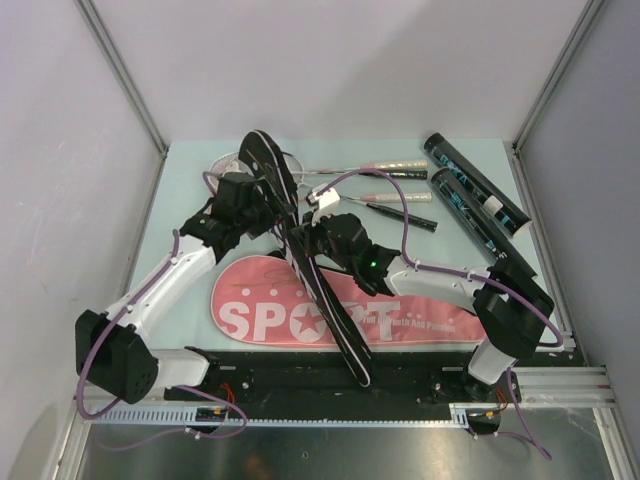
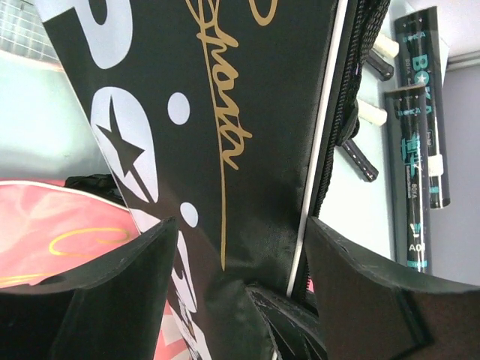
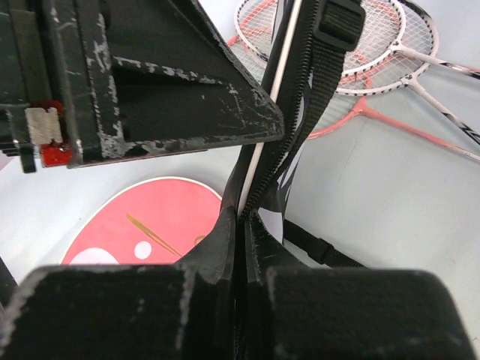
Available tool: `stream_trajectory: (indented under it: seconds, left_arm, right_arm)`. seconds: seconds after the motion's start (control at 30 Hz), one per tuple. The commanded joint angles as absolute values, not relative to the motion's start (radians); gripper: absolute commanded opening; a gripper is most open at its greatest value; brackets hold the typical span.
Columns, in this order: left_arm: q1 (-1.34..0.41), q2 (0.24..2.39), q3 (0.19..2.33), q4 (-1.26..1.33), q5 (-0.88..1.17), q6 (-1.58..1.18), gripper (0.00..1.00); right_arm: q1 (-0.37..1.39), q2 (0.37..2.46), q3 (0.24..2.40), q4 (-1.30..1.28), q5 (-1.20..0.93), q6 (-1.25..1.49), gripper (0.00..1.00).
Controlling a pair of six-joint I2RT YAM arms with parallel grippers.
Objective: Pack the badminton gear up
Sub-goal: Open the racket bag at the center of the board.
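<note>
A pink racket bag (image 1: 290, 318) printed "SPORT" lies flat at the table's near side. A black racket bag is held up on edge between the two arms. My right gripper (image 3: 244, 217) is shut on the black bag's zipper edge (image 3: 281, 142). My left gripper (image 2: 240, 225) is open, its fingers wide on either side of the black bag (image 2: 225, 112). Four rackets (image 3: 375, 45) lie behind the pink bag, handles (image 1: 395, 172) pointing right. Two dark tubes (image 1: 478, 188) with teal print lie at the back right; both tubes (image 2: 416, 150) also show in the left wrist view.
A black strap (image 3: 322, 251) trails from the bag onto the pale table (image 3: 390, 210). Grey walls and metal posts (image 1: 120, 70) close in the table on the left, back and right. A black rail (image 1: 320, 385) runs along the near edge by the arm bases.
</note>
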State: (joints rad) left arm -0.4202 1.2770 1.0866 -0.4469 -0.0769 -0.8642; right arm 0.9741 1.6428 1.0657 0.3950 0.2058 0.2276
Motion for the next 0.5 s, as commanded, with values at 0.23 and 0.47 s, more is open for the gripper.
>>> stream_trajectory:
  seconds: [0.23,0.47]
  left_arm:
    - [-0.414,1.330,1.008,-0.305,-0.009,-0.788,0.17]
    - [-0.408,1.252,0.968,-0.299,0.076,-0.681,0.00]
  right_arm:
    - [0.994,1.625,1.072,0.425,0.065,0.198,0.10]
    - [0.832,1.481,1.072,0.130,-0.355,0.250,0.61]
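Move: About 2 cm right of the left hand and 1 cm farther out runs the white-piped zipper edge of the black bag, the spot its open fingers are after. The racket heads lie roughly 9 cm ahead and 9 cm left of that hand, the pink bag's middle some 20 cm back and 16 cm right, both about 20 cm below. The right hand, already shut on the same edge, has that spot some 6 cm ahead and 2 cm left. Shifting about 2 cm to its right and slightly forward and down, the left hand brings its open fingers around the black bag's piped edge and pinches it shut, turning slightly clockwise. Once the left fingers are closing, the right hand opens about halfway, lets go of the edge lower down and draws back some 2 cm and down 1, swinging roughly 10 degrees counter-clockwise. ##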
